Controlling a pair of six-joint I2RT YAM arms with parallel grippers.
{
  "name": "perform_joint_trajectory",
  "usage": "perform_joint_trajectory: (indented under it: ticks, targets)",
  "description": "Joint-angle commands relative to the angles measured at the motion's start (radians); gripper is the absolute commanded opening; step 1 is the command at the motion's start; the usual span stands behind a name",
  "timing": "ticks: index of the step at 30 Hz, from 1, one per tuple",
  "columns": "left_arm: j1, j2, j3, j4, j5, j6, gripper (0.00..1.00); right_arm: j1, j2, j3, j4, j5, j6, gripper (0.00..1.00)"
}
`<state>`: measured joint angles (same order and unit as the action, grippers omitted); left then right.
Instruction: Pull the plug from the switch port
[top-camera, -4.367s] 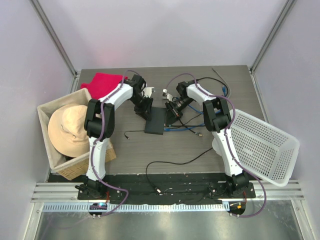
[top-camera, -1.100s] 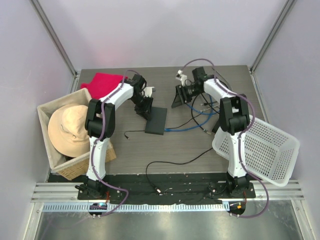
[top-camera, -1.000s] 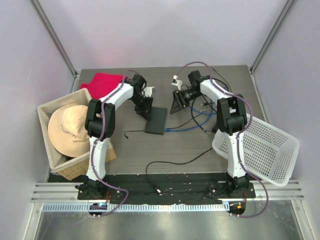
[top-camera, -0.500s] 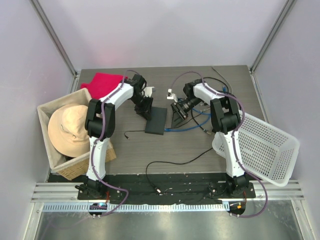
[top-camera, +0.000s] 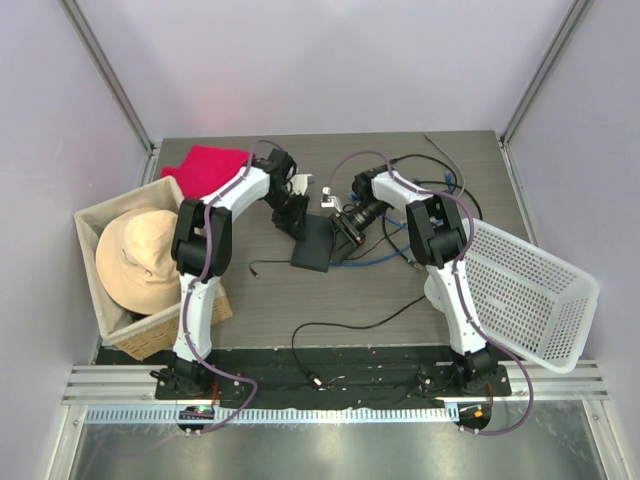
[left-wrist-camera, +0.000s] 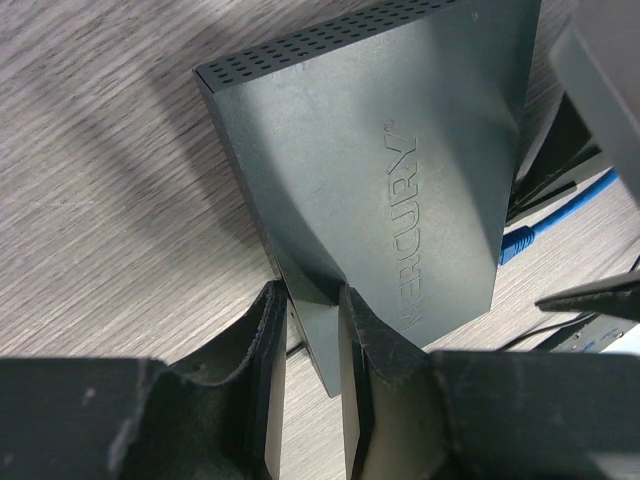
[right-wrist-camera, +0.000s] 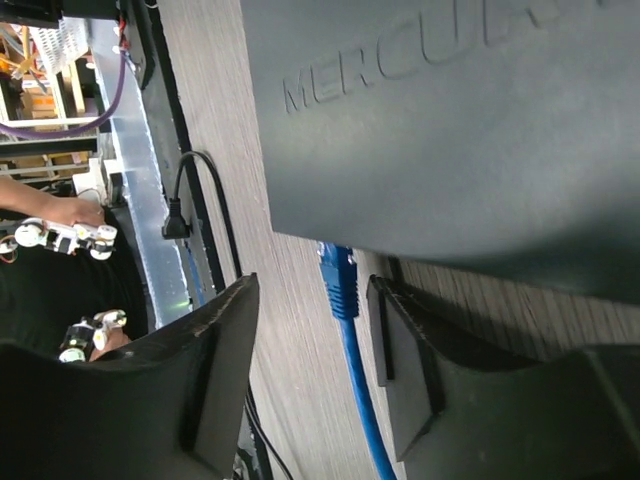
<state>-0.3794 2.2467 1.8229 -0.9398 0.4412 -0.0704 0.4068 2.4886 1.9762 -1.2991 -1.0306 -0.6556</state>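
Observation:
The switch (top-camera: 311, 245) is a flat black box lying mid-table; the left wrist view shows its top (left-wrist-camera: 400, 130) marked MERCURY. My left gripper (top-camera: 293, 214) is shut on the switch's left edge, which sits between the jaws (left-wrist-camera: 310, 298). A blue plug (right-wrist-camera: 338, 272) sits in a port on the switch's right edge, and its blue cable (top-camera: 368, 257) trails right. My right gripper (top-camera: 342, 228) is open at that edge. Its jaws (right-wrist-camera: 315, 300) stand on either side of the plug without touching it. The plug also shows in the left wrist view (left-wrist-camera: 520, 238).
A wicker basket (top-camera: 95, 222) holding a tan hat (top-camera: 135, 258) stands at the left, with a red cloth (top-camera: 208, 165) behind it. A white plastic basket (top-camera: 525, 295) is tilted at the right. Black cables (top-camera: 350, 325) lie near the front and at the back right.
My right arm has swung from the back right down to the switch's right edge, and its open jaws now straddle the blue plug. The left arm and switch have stayed put.

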Motion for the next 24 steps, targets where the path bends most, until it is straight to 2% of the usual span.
perform_joint_trajectory:
  ticks: [1, 6, 10, 14, 17, 24]
  targets:
    - [-0.035, 0.059, -0.042, 0.042, -0.073, 0.035, 0.0, 0.018, 0.036, 0.041, 0.026, 0.033, 0.002, 0.58]
    - [-0.033, 0.063, -0.043, 0.044, -0.075, 0.034, 0.0, 0.029, 0.046, 0.027, 0.063, 0.064, 0.042, 0.58]
    - [-0.036, 0.068, -0.042, 0.044, -0.07, 0.032, 0.0, 0.04, 0.049, 0.004, 0.086, 0.096, 0.057, 0.48]
    - [-0.036, 0.073, -0.036, 0.044, -0.068, 0.03, 0.0, 0.047, 0.041, -0.011, 0.119, 0.136, 0.1, 0.43]
    - [-0.036, 0.077, -0.033, 0.044, -0.068, 0.029, 0.0, 0.055, 0.03, -0.048, 0.201, 0.196, 0.168, 0.34]
    - [-0.036, 0.076, -0.034, 0.045, -0.07, 0.03, 0.0, 0.061, 0.026, -0.065, 0.241, 0.259, 0.215, 0.05]
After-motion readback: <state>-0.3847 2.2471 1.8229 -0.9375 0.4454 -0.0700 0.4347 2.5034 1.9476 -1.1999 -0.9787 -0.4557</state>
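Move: The blue plug sits in the switch port just off my right fingertips, about 1 cm to the left, 1 cm back and some 2 cm below. The switch's middle is roughly 4 cm ahead and 4 cm left of my right hand, and the thin black lead out of its far side lies about 14 cm left and 1 cm back. From my left hand, on the switch's left edge, the plug is about 7 cm right and 3 cm back. I ease my right hand about 1 cm left, in towards the port with the fingers half open, then lower it some 2 cm, tipping the fingertips a little further down, and close them around the blue plug's boot right at the switch's edge. My left hand stays put and keeps its hold on the opposite edge. ##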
